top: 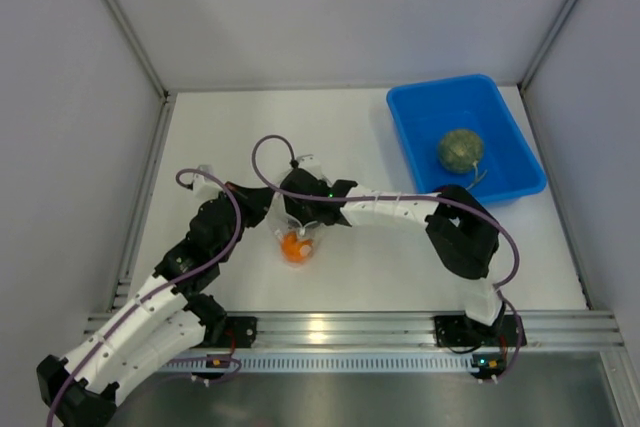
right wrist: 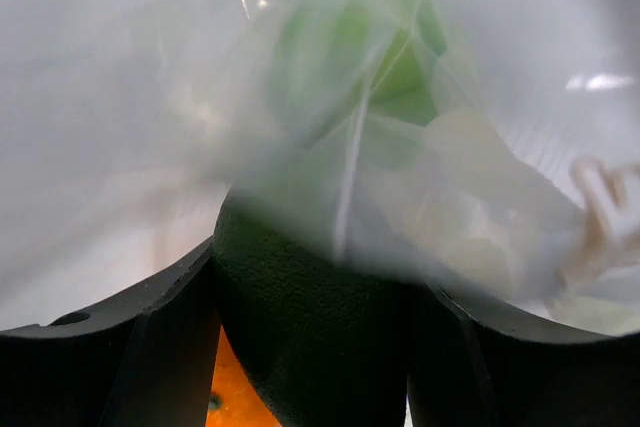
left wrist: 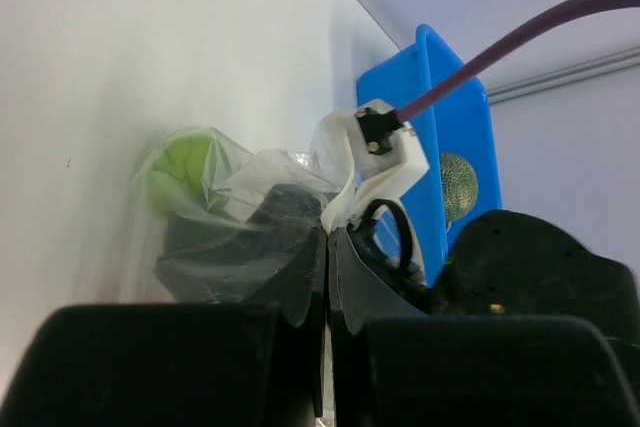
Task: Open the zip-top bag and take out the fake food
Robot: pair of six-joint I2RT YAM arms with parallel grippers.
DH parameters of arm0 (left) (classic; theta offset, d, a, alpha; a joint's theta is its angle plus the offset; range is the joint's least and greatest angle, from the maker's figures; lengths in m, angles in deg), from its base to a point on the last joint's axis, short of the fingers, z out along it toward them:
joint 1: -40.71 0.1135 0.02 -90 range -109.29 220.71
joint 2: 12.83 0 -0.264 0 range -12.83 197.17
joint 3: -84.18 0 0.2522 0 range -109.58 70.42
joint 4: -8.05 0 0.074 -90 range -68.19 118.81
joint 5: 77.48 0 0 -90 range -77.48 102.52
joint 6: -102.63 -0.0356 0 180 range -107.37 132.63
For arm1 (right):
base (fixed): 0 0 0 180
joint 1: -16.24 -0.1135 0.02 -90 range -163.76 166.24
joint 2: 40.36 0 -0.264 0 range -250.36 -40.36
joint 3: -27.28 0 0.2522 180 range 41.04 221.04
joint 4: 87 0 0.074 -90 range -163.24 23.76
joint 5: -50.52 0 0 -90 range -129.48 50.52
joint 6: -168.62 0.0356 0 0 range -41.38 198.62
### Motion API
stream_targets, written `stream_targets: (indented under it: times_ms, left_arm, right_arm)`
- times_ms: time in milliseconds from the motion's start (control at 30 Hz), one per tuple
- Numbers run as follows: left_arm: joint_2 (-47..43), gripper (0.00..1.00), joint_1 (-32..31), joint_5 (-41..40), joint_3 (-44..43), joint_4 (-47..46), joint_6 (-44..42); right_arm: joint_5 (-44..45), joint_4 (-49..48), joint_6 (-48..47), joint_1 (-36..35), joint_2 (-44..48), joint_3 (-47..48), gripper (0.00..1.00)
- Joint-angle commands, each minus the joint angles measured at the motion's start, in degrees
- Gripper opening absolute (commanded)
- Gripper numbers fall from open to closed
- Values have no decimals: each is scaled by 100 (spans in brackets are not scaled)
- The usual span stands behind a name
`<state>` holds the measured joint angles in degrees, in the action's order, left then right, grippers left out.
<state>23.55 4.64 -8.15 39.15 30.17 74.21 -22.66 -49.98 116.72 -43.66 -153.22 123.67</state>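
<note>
The zip-top bag (top: 296, 235) stands at the table's middle, with an orange (top: 294, 246) showing inside it. My left gripper (top: 266, 209) comes at its top from the left. In the left wrist view that gripper (left wrist: 328, 235) is shut on the bag's (left wrist: 240, 197) clear film, and a green apple (left wrist: 182, 169) shows through the film. My right gripper (top: 300, 215) reaches into the bag's mouth from the right. In the right wrist view it (right wrist: 315, 272) is shut on a dark rough piece (right wrist: 310, 337) of fake food. Orange (right wrist: 236, 399) lies below and the green apple (right wrist: 372, 57) is blurred behind film.
A blue bin (top: 500, 117) stands at the back right with a netted grey-green melon (top: 460, 150) in it. The left wrist view shows the same bin (left wrist: 452, 137) and melon (left wrist: 458, 185) beyond the right arm. Grey walls close in the table on three sides.
</note>
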Motion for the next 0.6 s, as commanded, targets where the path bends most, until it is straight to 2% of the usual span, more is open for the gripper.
stream_targets:
  times_ms: [0,300,567]
  left_arm:
    - [1,0,-5,-34,-72,-159,-67]
    - [123,0,-5,168,-266,-150,-296]
    - [194,0,-14,194,-336,-151,-331]
  right_arm:
    - [243,309,-154,-48,571,481,48]
    - [348,951,-436,-48,835,1263,46]
    - [401,1364,-550,-57,1213,1458,45]
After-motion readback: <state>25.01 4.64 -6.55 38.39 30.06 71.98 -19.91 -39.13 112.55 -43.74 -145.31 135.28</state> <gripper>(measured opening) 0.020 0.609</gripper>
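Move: The avocado is already between the right fingers in the bag; its destination, the blue bin, lies about 36 cm right and 16 cm ahead, slightly lower. Below the right hand, the orange sits some 7 cm back and 1 cm left, the green fruit roughly 4 cm ahead and 2 cm left. From the left hand, which pinches the bag's rim, the bin is around 40 cm right, 17 cm ahead and 20 cm down. Right hand lifts the gripped avocado about 12 cm nearly straight up the bag's mouth; left keeps pinching the rim. ##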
